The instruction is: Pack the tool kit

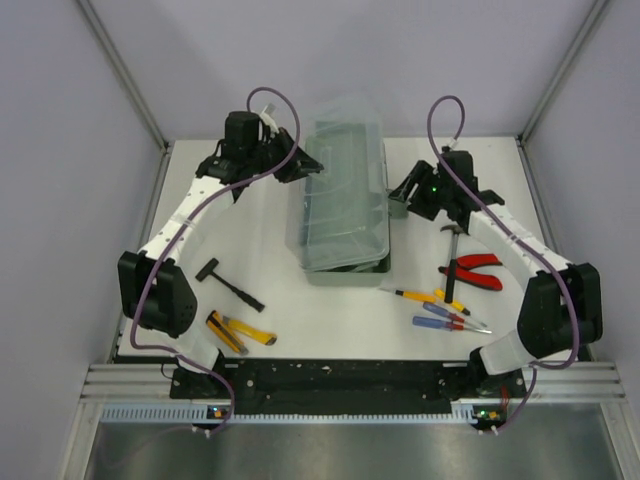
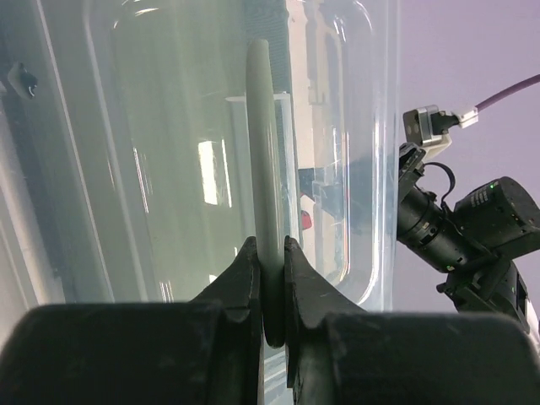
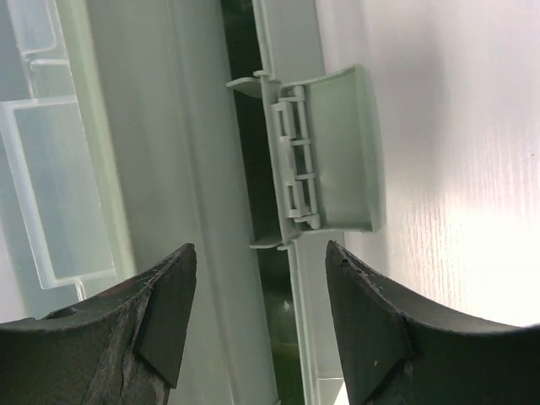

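Note:
The sage-green toolbox (image 1: 348,268) stands mid-table with its translucent lid (image 1: 340,190) over it. My left gripper (image 1: 306,166) is at the lid's left side. In the left wrist view that gripper (image 2: 271,253) is shut on the thin green handle bar (image 2: 264,152), with the lid (image 2: 169,169) behind it. My right gripper (image 1: 402,196) is at the box's right side. In the right wrist view it (image 3: 261,263) stands open, astride the box's rim, just short of the green latch (image 3: 333,152). Nothing is held between its fingers.
A black hammer (image 1: 228,283) and yellow pliers (image 1: 238,332) lie at the front left. Red pliers (image 1: 476,270), a small hammer (image 1: 453,233) and several coloured screwdrivers (image 1: 440,310) lie at the front right, beside the right arm. Walls enclose the table.

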`<control>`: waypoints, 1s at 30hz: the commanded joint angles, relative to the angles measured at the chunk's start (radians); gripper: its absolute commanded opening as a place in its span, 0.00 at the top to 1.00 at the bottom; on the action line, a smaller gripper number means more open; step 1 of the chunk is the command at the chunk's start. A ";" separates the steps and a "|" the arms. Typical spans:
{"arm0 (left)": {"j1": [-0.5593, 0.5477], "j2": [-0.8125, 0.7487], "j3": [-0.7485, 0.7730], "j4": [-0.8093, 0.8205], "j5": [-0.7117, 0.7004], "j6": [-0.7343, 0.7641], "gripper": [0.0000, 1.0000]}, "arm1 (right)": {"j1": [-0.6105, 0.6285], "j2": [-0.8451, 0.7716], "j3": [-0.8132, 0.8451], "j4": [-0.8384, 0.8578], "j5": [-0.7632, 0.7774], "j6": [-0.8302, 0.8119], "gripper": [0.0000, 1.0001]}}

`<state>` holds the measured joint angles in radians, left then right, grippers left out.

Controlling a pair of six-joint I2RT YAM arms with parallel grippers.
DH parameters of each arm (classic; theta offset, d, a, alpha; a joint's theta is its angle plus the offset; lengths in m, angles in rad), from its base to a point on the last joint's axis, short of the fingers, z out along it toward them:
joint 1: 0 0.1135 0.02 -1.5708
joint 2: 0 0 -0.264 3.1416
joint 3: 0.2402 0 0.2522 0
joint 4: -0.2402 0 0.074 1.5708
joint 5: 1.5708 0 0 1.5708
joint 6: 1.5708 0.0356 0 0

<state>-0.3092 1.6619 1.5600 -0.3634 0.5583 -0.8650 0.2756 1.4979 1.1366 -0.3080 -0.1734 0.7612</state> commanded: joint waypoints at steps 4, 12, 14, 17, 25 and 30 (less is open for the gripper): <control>0.031 -0.079 0.077 0.193 0.041 0.012 1.00 | -0.004 -0.050 -0.018 0.006 -0.057 -0.077 0.40; 0.061 -0.076 0.064 0.207 0.055 0.011 1.00 | 0.031 -0.048 -0.044 -0.049 -0.014 -0.138 0.52; 0.065 -0.071 0.063 0.208 0.063 0.011 1.00 | 0.051 -0.031 -0.037 -0.052 -0.015 -0.158 0.52; 0.076 -0.067 0.061 0.210 0.071 0.009 1.00 | 0.079 0.011 -0.020 -0.069 0.003 -0.169 0.53; 0.139 -0.051 0.071 0.205 0.124 0.044 1.00 | 0.102 0.088 0.025 -0.112 0.094 -0.146 0.61; 0.215 -0.028 0.066 0.201 0.202 0.070 1.00 | 0.106 0.131 0.054 -0.118 0.120 -0.140 0.68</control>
<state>-0.1707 1.6630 1.5631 -0.3973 0.6693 -0.8318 0.3737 1.6032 1.1343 -0.4164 -0.1287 0.6239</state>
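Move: The left hand already grips the lid's handle above the tool box. The box's left edge lies about 5 cm to its left, level with it fore and aft and some 20 cm lower; the open latch is about 16 cm to its right and 2 cm farther out. From the empty right hand, the box's right rim, just nearside of the latch, is 3 cm back, 2 cm left and 7 cm below; the latch is 4 cm ahead and 1 cm left, the hammer 8 cm back and 12 cm right. Keeping its pinch on the handle, the left hand draws the raised lid about 5 cm to the left, fastest at the end. The right hand sinks some 6 cm and comes back 3 cm with a little leftward drift, tipping and rolling roughly 10 degrees, and narrows its fingers by nearly half around the box's right rim beside the latch, one finger inside the wall and one outside. ##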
